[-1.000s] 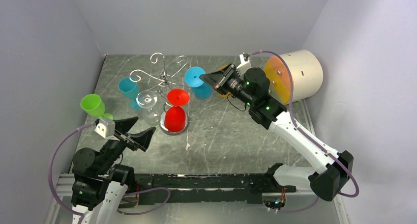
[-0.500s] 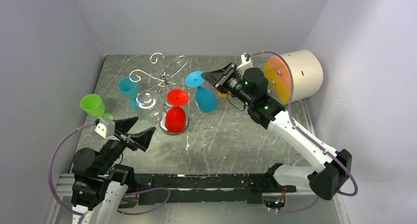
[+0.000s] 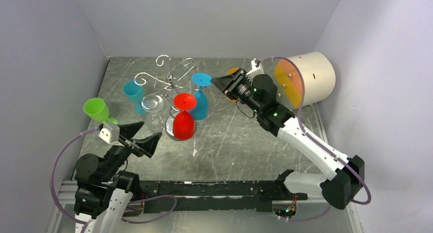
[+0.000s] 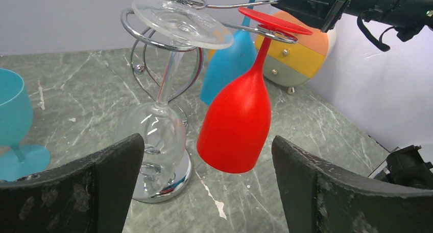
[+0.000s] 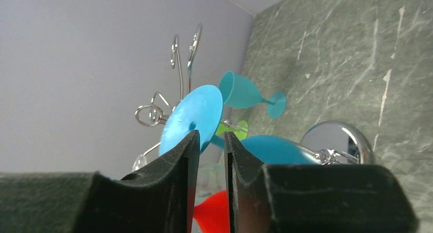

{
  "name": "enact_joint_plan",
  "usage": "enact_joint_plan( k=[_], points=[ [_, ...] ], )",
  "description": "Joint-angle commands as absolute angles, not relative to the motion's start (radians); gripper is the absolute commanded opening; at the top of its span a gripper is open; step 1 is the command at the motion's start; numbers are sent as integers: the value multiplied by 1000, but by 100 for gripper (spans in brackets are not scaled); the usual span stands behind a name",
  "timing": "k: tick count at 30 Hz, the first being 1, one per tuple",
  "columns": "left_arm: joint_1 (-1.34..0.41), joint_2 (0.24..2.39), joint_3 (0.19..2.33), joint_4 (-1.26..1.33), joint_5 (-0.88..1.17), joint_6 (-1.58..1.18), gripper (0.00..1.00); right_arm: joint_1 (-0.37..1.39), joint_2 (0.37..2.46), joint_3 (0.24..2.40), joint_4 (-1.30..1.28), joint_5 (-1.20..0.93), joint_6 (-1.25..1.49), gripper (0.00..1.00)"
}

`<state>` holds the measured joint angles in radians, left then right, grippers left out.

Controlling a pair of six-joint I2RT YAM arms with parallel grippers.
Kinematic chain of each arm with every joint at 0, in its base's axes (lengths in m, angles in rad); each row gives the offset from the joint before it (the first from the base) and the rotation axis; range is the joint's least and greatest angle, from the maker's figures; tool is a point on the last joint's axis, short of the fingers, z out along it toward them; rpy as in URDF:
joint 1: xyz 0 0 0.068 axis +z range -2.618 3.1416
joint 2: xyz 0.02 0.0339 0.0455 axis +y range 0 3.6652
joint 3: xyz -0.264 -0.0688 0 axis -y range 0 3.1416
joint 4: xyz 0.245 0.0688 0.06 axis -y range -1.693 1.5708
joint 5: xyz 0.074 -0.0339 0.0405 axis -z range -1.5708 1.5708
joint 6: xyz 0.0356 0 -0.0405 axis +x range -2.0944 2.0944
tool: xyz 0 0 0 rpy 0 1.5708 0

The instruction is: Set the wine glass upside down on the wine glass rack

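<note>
The wine glass rack (image 3: 171,83) stands mid-table on its shiny round base (image 4: 164,184). A blue wine glass (image 3: 200,105) hangs upside down from one of the rack's right arms, its foot (image 5: 191,118) on top. My right gripper (image 3: 215,80) is just right of that foot, jaws a narrow gap apart and holding nothing; its tips (image 5: 209,137) stand just short of the foot's edge. My left gripper (image 3: 145,133) is wide open near the front left, facing the rack, empty (image 4: 205,139).
A red glass (image 3: 183,123) and a clear glass (image 3: 153,105) also hang upside down on the rack. A teal glass (image 3: 134,93) and a green glass (image 3: 96,109) stand upright at the left. A cream drum with an orange and yellow face (image 3: 306,79) lies at the back right.
The right gripper's jaws have parted and let go of the blue glass. The glass has swung from tilted in the grip to hanging straight on the rack arm. The left arm is still.
</note>
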<state>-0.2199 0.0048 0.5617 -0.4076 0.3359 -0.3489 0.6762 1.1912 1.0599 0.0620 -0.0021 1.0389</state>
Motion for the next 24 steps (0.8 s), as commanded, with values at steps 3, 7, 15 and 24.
enact_joint_plan(
  k=[3,7,15,24],
  points=[
    [-210,-55,557,-374,375,-348,100,666,1126,1025,84,62,951,36],
    [-209,-61,562,-368,381,-334,99,667,1086,1008,43,100,860,47],
    [-210,-60,585,-370,383,-315,99,666,1037,1018,-83,275,664,59],
    [-210,-56,663,-408,352,-300,99,664,1112,1121,-177,379,368,61]
  ],
)
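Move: The blue glass hangs upside down at the right fingertips: its middle is about 5 cm to the left, 1 cm ahead and 8 cm below, the near rim of its foot right at the pads. The red glass hangs some 11 cm left and 9 cm back, at that same height; the orange glass stands roughly 16 cm ahead, 9 cm right and 27 cm down. From the left hand the blue glass is about 20 cm ahead, 20 cm right, nearly level. The right fingertips come free of the rim of the blue glass's foot, the already slightly parted fingers opening wide as the hand travels right about 8 cm, away from the rack and towards the orange glass, sinking a little only at the end. Meanwhile its wrist rolls some 30 degrees, left side down, swinging a bit clockwise. Late on, the empty, open left hand starts to rise, not quite 2 cm. ##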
